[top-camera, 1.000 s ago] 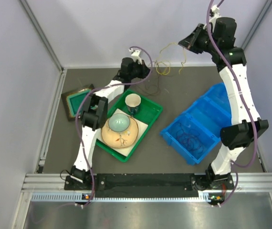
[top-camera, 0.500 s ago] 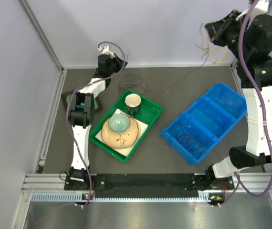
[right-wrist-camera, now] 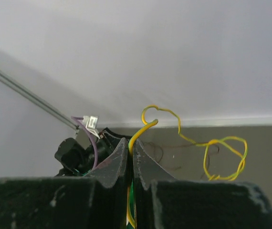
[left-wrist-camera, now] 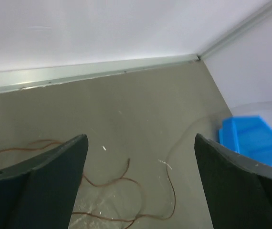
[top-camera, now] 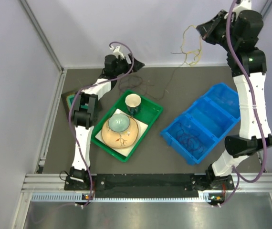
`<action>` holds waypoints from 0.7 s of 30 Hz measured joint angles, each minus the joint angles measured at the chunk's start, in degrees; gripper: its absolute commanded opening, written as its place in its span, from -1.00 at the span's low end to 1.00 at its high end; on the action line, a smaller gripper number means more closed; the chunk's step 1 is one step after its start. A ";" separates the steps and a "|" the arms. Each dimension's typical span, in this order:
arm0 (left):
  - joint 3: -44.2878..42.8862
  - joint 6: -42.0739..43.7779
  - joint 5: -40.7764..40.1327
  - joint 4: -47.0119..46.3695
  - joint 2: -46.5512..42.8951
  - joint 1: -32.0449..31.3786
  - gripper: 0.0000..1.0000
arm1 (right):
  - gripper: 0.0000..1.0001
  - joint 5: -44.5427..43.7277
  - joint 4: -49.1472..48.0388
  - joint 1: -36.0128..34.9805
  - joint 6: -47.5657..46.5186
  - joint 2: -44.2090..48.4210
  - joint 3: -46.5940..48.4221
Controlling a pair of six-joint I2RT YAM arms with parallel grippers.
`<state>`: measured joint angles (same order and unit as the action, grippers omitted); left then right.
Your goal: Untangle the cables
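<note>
My right gripper (top-camera: 204, 27) is raised high near the back wall and shut on a yellow cable (right-wrist-camera: 141, 130). That yellow cable (top-camera: 193, 45) hangs from it in loops, with a dark strand (top-camera: 174, 71) trailing down to the table. Thin brown cables (top-camera: 143, 86) lie on the grey table behind the green tray; they also show in the left wrist view (left-wrist-camera: 126, 191). My left gripper (top-camera: 135, 66) is open and empty, low over those brown cables near the back wall. More dark cables (top-camera: 189, 141) lie coiled in the blue bin.
A green tray (top-camera: 150, 117) holds a cup (top-camera: 133, 101) and a bowl on a tan plate (top-camera: 120, 131). A blue two-compartment bin (top-camera: 224, 107) stands at the right. A dark framed green pad (top-camera: 69, 100) lies at the left. White walls close the back and sides.
My right gripper swung left along the back wall with the yellow cable in it. My left gripper moved right toward the brown cables on the table.
</note>
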<state>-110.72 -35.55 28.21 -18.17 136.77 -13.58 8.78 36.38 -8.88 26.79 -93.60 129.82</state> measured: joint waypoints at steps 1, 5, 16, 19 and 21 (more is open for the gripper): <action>0.68 -0.26 1.07 -1.57 -0.15 -0.09 0.98 | -1.00 0.57 0.15 0.00 0.33 -0.85 0.00; 5.79 1.44 7.30 -7.48 -0.79 -0.87 0.98 | -1.00 2.36 0.92 0.00 1.49 -3.37 0.00; 6.80 11.61 10.99 -14.73 -0.79 -10.12 0.97 | -1.00 6.84 0.00 0.00 3.87 -3.26 0.07; 7.52 18.40 6.93 -16.65 -0.79 -13.94 0.97 | -1.00 8.74 -0.39 0.00 4.76 -3.26 0.07; 8.87 22.36 4.59 -19.28 -0.79 -16.24 0.97 | -1.00 9.81 -0.76 0.00 5.27 -3.26 0.07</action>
<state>-101.84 -13.19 32.80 -37.45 135.98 -29.82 18.59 35.62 -8.88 32.05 -96.86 129.88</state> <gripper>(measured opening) 0.985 0.015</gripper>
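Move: The dark cable's hanging strand is some 17 cm to the left hand's right, 13 cm back and slightly lower. From that hand, the dark cable's loose coil lies about 7 cm back, 2 cm left and 14 cm below, the mug 17 cm back, 2 cm left and 9 cm below. The shut right hand holds the yellow cable; the strand lies roughly 7 cm ahead of that hand, 5 cm left and 35 cm below. Left hand, open, sweeps about 16 cm right and 10 back towards the strand hanging from the right's grip. ##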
